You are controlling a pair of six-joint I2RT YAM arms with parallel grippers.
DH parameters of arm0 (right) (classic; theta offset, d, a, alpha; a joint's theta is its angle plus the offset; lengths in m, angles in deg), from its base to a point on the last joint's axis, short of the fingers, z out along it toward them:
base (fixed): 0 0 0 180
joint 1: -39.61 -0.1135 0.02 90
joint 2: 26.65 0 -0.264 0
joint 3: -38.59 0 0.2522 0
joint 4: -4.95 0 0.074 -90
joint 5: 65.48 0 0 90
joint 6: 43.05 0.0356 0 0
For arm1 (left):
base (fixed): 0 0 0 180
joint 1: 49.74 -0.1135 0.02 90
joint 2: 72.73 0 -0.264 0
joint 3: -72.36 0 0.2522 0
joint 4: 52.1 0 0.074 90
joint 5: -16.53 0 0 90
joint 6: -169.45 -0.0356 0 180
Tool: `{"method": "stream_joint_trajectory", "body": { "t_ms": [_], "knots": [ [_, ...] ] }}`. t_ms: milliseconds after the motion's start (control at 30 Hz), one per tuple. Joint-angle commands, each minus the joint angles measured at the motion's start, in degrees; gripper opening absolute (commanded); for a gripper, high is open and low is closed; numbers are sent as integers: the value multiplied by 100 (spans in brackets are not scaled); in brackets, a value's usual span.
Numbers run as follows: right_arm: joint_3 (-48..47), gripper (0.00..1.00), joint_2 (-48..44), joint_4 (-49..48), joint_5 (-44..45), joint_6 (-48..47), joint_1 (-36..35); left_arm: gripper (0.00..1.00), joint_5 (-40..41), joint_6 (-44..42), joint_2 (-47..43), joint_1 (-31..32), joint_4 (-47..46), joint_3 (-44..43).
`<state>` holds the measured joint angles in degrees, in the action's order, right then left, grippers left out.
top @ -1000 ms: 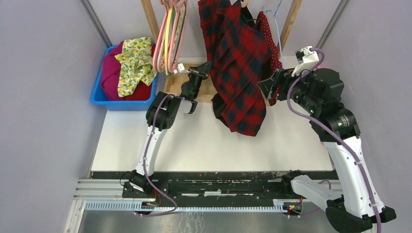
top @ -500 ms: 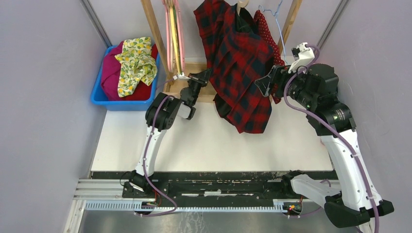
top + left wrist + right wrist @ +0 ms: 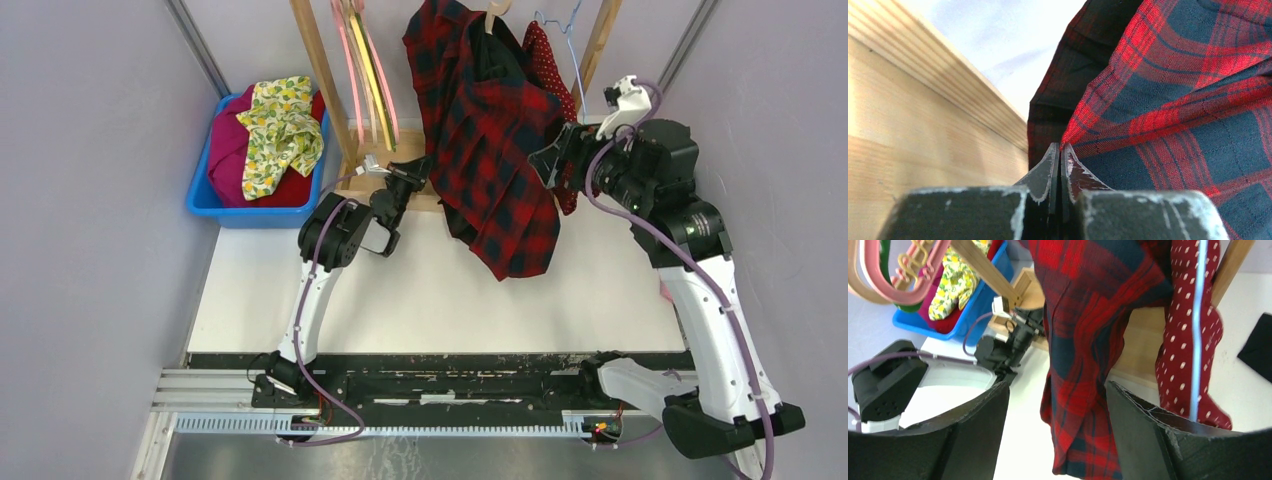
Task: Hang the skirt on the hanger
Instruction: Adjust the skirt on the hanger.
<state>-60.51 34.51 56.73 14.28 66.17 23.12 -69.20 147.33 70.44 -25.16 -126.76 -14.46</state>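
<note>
The dark-red polka-dot skirt (image 3: 546, 58) (image 3: 1188, 340) hangs on the thin pale-blue hanger (image 3: 573, 45) (image 3: 1199, 315) at the right end of the wooden rack. The plaid garment partly hides it in the top view. My right gripper (image 3: 548, 165) (image 3: 1057, 385) is open, level with the skirt's lower half and just left of it, with nothing between its fingers. My left gripper (image 3: 415, 172) (image 3: 1060, 147) is shut, low at the rack's base, its tips against the plaid garment's left edge.
A large red-and-black plaid garment (image 3: 495, 140) (image 3: 1173, 100) (image 3: 1083, 315) hangs mid-rack on a wooden hanger (image 3: 495, 10). Pink hangers (image 3: 365, 70) hang at the left post (image 3: 318, 70). A blue bin (image 3: 203, 205) holds magenta and lemon-print cloth. A black item (image 3: 1258, 347) lies on the table at the right.
The pink hangers have swung from left to right. The plaid garment has swayed slightly. My right gripper has moved a little toward the rack; the left gripper has shifted slightly at the base.
</note>
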Motion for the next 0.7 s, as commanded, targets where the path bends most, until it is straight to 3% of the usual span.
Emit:
{"method": "stream_joint_trajectory", "body": {
  "t_ms": [0,133,267,333,367,400,667],
  "knots": [
    [-917,77,509,-168,-38,-94,192,3,172,-160,128,-88,-456,468],
    [-1697,77,1133,-101,-265,44,431,6,165,-8,224,-120,-642,523],
    [-1863,76,1500,-259,-556,246,536,22,-13,162,205,-239,-702,414],
    [-1784,76,1578,-348,-558,272,575,36,-151,175,141,-279,-622,342],
    [-1749,76,1594,-389,-565,281,597,70,-222,175,110,-298,-573,327],
    [-1718,76,1597,-427,-596,319,635,80,-250,181,52,-310,-564,368],
    [-1877,76,1681,-445,-827,348,737,80,-218,154,-823,-475,-442,1611]
  ]
}}
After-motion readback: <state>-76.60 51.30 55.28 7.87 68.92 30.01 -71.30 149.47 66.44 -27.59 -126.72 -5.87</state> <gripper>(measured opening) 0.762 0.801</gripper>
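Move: My left fingers are shut on the skirt's left edge; the skirt's hanging body is about 12 cm to their right and 8 cm higher, and the rack's left post about 17 cm to their left, level ahead. From my open right hand, the skirt's right upper corner is roughly 12 cm ahead, 2 cm right and slightly higher. The blue hanger is about 8 cm ahead and 5 cm right, the polka-dot skirt 12 cm ahead, 6 cm right and somewhat lower. I open my left fingers wide and let go of the skirt's edge, then draw that hand about 3 cm left, slightly back and down, off the cloth. Meanwhile I reach my open right hand some 8 cm forward towards the skirt's right upper corner beside the blue hanger, rising about 5 cm and settling back 2; I don't close it on anything. ##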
